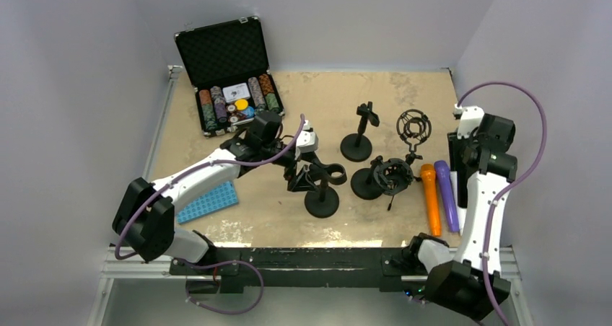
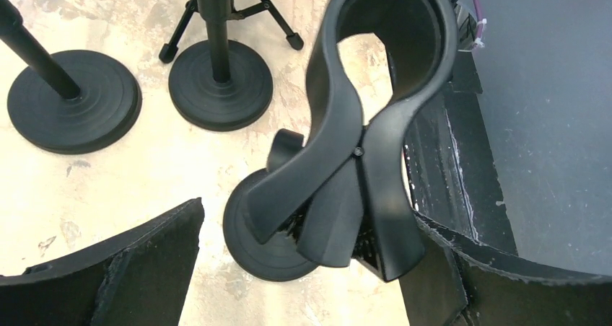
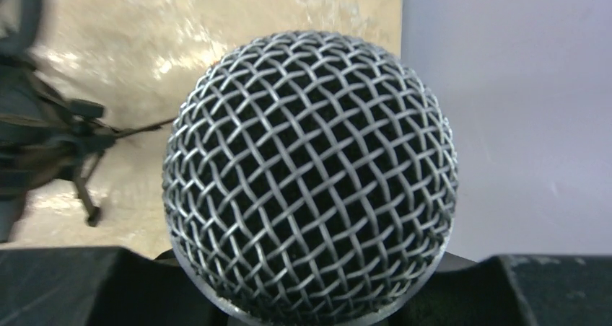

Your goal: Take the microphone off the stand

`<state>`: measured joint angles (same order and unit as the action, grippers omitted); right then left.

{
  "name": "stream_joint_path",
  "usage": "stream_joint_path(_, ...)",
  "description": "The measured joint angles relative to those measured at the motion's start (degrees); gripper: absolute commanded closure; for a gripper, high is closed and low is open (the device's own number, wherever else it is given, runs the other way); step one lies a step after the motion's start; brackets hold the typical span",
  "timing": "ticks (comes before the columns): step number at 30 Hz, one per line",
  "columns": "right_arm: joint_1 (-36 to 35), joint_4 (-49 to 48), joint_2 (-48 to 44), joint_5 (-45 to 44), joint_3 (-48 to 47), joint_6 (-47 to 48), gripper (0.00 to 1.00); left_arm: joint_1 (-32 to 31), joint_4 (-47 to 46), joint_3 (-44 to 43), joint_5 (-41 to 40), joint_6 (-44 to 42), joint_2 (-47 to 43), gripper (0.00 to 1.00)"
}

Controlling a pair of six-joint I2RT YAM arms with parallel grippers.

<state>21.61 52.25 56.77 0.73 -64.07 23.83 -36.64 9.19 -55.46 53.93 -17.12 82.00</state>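
The black desk stand (image 1: 322,200) has a spring clip (image 1: 322,173) on top, and its ring holds nothing. My left gripper (image 1: 304,169) is open around the clip's handles. In the left wrist view the clip (image 2: 361,124) fills the middle, and the right finger (image 2: 498,283) is close to one handle. The left finger (image 2: 108,275) is apart from the clip. My right gripper (image 1: 462,144) is shut on a black microphone (image 1: 455,171) at the table's right edge. Its mesh head (image 3: 310,174) fills the right wrist view between my fingers (image 3: 58,283).
An orange microphone (image 1: 431,200) and a purple microphone (image 1: 447,195) lie side by side at the front right. Three more black stands (image 1: 357,144), (image 1: 413,130), (image 1: 382,178) stand in the middle. An open poker-chip case (image 1: 229,88) is at the back left, and a blue rack (image 1: 208,202) is near the left arm.
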Motion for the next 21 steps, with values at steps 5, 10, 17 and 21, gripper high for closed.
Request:
stream_joint_path(5, 4.0, -3.1, 4.57, -2.1, 6.14, 4.35, 1.0, 0.15, 3.85, -1.55, -1.25, 0.46, -2.38, 0.0)
stream_joint_path(10, 6.51, -9.33, 11.56, -4.66, 6.88, 6.97, 1.0, 0.15, 7.5, -3.61, -2.29, 1.84, -5.18, 0.0)
stream_joint_path(17, 8.41, -17.09, 19.89, -7.74, 7.78, 9.2, 1.0, 0.2, 14.16, -8.02, -4.76, 2.56, -5.64, 0.0)
stream_joint_path(21, 8.83, -18.47, 25.94, -8.98, 7.52, 9.05, 1.0, 0.24, 17.14, -9.35, -6.23, 2.36, -5.73, 0.0)
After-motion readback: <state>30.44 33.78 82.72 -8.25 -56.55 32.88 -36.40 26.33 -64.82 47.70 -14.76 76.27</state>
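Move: My right hand already holds the black microphone. It is bound for the bare strip at the table's right edge, about 10 cm right of it, 7 back and 19 down. The white microphone lies roughly 5 cm right and 7 back, the purple one 1 right and 7 back, the orange one 3 left and 6 back, all some 20 below. From my open left hand the emptied clip is about 6 cm right and level; the white microphone lies 44 right, 4 back, 16 down. I keep my right fingers shut on the black microphone and sweep it down about 13 cm and to the right nearly 10, out past the white microphone, while the wrist tips my fingers some 20 degrees steeper. My left hand, wide open and empty, rises about 5 cm and draws back a little to the left, away from the emptied clip. ##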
